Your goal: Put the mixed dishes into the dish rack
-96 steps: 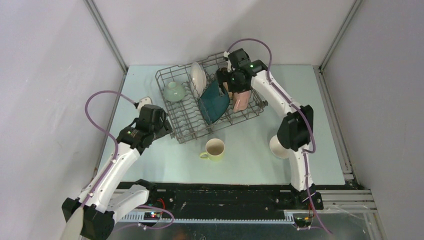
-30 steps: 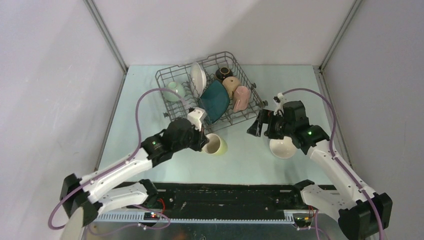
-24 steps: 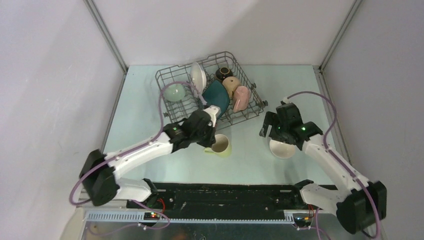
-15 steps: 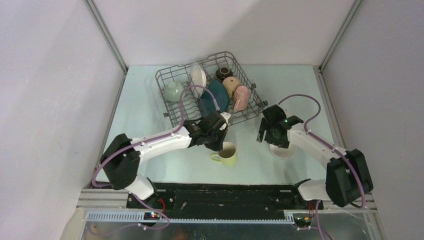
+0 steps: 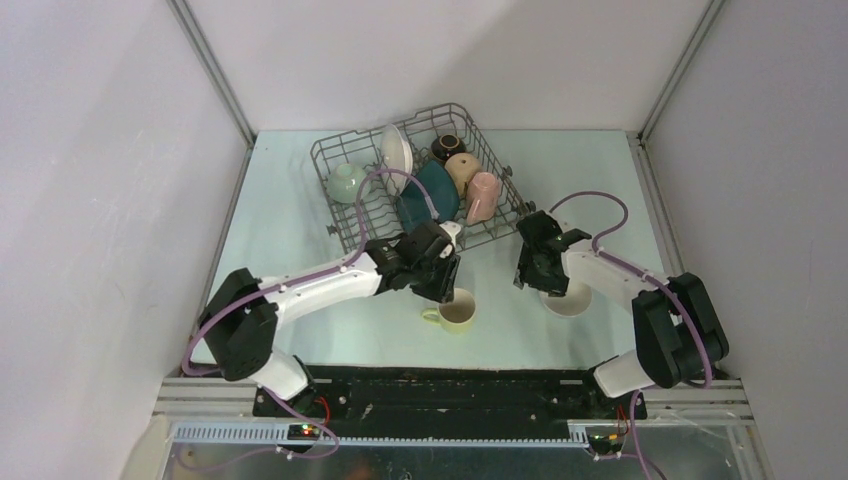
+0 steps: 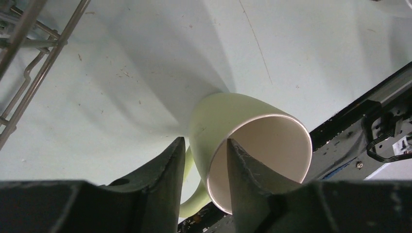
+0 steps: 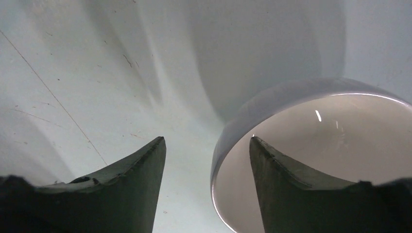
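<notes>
A yellow mug (image 5: 458, 314) stands upright on the table in front of the dish rack (image 5: 360, 225). My left gripper (image 5: 447, 290) is open astride its wall (image 6: 233, 111), one finger inside the mouth and one outside by the handle, with a gap showing. A white bowl (image 5: 572, 298) sits to the right. My right gripper (image 5: 528, 278) is open over the bowl's left rim (image 7: 340, 145), one finger inside and one outside. The rack holds a pale green bowl (image 5: 347, 182), white plate (image 5: 397, 155), teal plate (image 5: 432, 195), brown bowl (image 5: 447, 147), tan mug (image 5: 462, 170) and pink mug (image 5: 483, 195).
The rack's wires (image 6: 29, 48) show at the upper left of the left wrist view. The table's black front edge (image 6: 369, 126) lies just in front of the mug. Grey walls close in the table on the left, back and right.
The left arm slid the yellow mug right and nearer, then its jaws parted around the mug's wall. The right gripper moved down onto the bowl's rim, its jaws narrowing.
</notes>
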Robot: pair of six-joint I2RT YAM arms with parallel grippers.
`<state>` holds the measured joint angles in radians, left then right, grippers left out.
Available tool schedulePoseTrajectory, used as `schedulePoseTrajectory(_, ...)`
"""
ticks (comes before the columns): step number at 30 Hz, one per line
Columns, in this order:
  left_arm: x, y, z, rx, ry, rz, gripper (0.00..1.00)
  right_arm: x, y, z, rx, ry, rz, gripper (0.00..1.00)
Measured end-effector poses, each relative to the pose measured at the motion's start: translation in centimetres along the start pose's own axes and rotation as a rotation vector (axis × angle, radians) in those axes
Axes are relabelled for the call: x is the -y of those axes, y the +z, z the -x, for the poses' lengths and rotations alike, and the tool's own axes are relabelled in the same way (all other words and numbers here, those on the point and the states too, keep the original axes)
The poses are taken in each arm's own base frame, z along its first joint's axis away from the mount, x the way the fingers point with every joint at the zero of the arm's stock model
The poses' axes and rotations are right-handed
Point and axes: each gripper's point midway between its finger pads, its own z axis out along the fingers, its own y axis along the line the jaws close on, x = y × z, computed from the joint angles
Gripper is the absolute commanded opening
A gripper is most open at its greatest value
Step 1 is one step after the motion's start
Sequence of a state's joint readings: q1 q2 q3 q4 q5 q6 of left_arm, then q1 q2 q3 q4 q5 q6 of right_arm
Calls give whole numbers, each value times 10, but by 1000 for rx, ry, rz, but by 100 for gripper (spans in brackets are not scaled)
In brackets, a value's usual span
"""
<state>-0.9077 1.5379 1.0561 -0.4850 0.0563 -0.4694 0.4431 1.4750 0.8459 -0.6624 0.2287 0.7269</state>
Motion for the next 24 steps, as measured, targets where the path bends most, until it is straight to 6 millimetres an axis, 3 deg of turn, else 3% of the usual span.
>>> schedulePoseTrajectory(1, 1, -1, 1, 5, 1, -3, 47, 0, 0, 1, 3, 2, 2, 57)
schedulePoseTrajectory(3, 2, -5, 4, 19, 3, -9, 51, -1, 0, 2, 4, 9, 5, 38)
schedulePoseTrajectory(4, 3, -7, 6, 27, 5, -12, 53, 0, 0, 3, 5, 7, 6, 23)
schedulePoseTrajectory(8, 4, -20, 15, 76, 13, -13, 70, 2, -7, 9, 17, 38, 27, 0)
schedulePoseTrajectory(16, -3, -65, 38, 218, 21, 8, 94, 8, -41, 27, 101, 103, 118, 0)
schedulePoseTrajectory(24, -7, -122, 60, 400, 18, 9, 100, 8, -117, 48, 313, 181, 335, 0)
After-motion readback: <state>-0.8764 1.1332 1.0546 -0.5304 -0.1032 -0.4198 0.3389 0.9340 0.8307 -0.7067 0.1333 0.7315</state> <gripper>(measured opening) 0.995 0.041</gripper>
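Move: At the near side of the left hand's fingers, which already stand loosely open astride its rim, the green mug has its middle about 3 cm to the right, 3 cm back and 4 cm below; the teal plate in the rack is roughly 19 cm ahead, 3 cm left, about level. For the right hand, open at the white bowl's left rim, the bowl's middle lies about 5 cm right and 1 cm back; the mug is some 16 cm left and 6 cm back, the pink mug 17 cm ahead and 11 cm left. Closing on the left rim of the white bowl, the right hand pinches its wall and then lifts it almost straight up about 12 cm, tilting so the fingertips swing forward. Meanwhile the left hand, opening fully, pulls up off the green mug by a similar amount and drifts some 5 cm left, away from it, its fingertips tipping forward roughly 20 degrees. ##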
